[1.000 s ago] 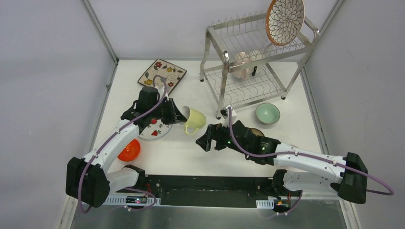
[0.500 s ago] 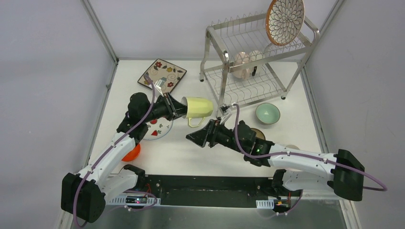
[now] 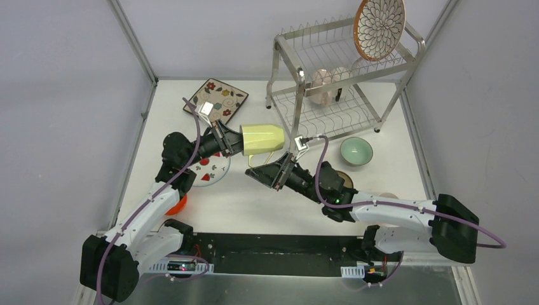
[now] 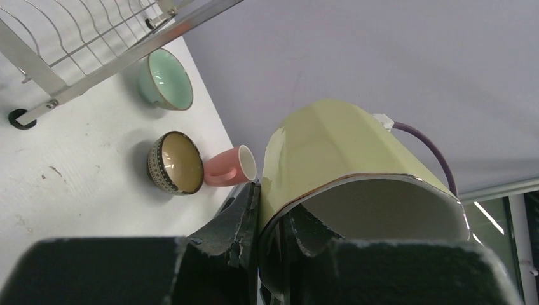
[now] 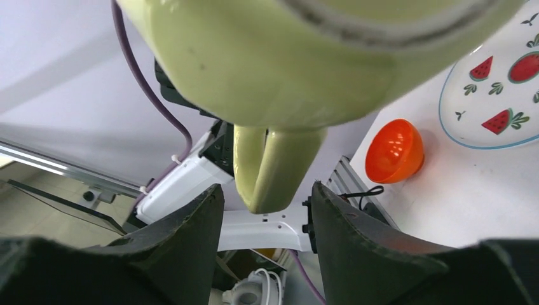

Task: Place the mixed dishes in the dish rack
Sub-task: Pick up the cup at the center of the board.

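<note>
My left gripper is shut on the rim of a pale yellow-green cup and holds it on its side in the air; in the left wrist view one finger is inside the cup, one outside. My right gripper is open just below it, and in the right wrist view its jaws stand either side of the cup's handle without touching. The dish rack stands at the back right, with the petal-pattern plate on top and pale cups on the lower shelf.
On the table lie the square floral plate, a white fruit-print plate, an orange bowl, a mint bowl, a brown bowl and a pink cup.
The left gripper has raised the cup higher in the air. The right gripper has risen and moved left under the cup's handle.
</note>
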Robot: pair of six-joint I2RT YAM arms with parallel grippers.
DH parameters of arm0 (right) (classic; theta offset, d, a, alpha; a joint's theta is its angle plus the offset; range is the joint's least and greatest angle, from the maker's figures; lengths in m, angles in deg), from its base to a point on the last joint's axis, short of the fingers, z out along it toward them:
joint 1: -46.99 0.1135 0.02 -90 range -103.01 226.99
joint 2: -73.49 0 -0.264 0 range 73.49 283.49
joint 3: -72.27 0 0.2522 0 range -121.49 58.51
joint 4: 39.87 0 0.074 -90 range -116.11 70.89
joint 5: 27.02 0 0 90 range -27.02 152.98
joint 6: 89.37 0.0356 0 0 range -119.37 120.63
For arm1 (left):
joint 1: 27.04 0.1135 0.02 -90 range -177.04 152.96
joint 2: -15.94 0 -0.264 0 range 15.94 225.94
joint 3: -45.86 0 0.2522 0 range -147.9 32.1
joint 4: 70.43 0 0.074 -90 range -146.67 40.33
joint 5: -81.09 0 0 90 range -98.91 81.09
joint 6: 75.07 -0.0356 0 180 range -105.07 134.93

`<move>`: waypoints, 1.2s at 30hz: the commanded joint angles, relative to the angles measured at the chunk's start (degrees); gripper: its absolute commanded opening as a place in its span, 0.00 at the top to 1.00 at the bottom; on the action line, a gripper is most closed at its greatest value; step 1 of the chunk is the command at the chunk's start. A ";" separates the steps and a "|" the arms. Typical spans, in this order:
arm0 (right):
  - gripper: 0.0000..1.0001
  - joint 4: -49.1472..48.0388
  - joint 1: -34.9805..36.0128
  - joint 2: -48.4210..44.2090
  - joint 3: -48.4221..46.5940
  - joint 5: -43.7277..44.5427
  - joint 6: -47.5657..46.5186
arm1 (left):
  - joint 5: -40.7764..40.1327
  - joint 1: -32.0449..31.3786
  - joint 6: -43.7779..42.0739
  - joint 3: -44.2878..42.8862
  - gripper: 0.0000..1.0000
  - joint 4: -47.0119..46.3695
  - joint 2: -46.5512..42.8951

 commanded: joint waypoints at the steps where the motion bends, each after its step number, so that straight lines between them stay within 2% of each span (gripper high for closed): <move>1: 0.47 -7.44 0.07 -0.20 0.35 3.70 3.39 | 1.75 0.43 4.62 0.75 1.00 -14.06 -1.13; 4: 0.50 -8.99 -0.35 -0.15 0.69 4.41 4.52 | 2.33 0.43 4.47 1.39 1.00 -15.17 -0.90; 12: 0.50 -9.84 -2.00 0.89 -0.35 3.71 6.13 | 2.73 0.35 7.32 3.03 1.00 -22.07 0.52; 20: 0.51 -10.23 -3.10 4.22 -3.09 0.99 7.97 | 3.22 0.35 7.46 3.76 1.00 -23.60 1.30; 27: 0.57 -15.13 -3.41 7.26 -2.93 0.28 9.67 | 3.63 0.35 6.39 5.12 1.00 -24.31 1.38; 30: 0.63 -16.65 -3.63 8.02 -2.93 -0.25 10.12 | 4.14 0.35 5.36 5.24 1.00 -23.71 1.24; 32: 0.71 -17.43 -3.62 8.37 -2.88 -0.59 10.37 | 4.50 0.35 4.64 5.24 1.00 -23.28 1.17; 35: 0.89 -20.09 -3.72 9.07 -2.30 -0.92 10.43 | 4.82 0.35 2.88 5.31 1.00 -21.83 0.86; 36: 0.98 -20.88 -3.80 9.29 -1.99 -0.88 10.60 | 4.83 0.35 2.38 5.32 1.00 -20.90 0.82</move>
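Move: The yellow cup, held on its side by the left hand's rim grip, has its middle about 9 cm ahead of the right hand, level with it in height and sideways; its handle points back at the right fingers. The fruit plate lies some 22 cm left, 1 cm ahead and 28 cm below, the rack's near foot 10 cm right, 5 cm ahead and 28 cm below. From the left hand the cup's middle is 6 cm right, 2 cm ahead, 3 cm higher. Right hand eases forward about 3 cm, rising 2, and closes its fingers around the handle; left keeps its rim grip. ##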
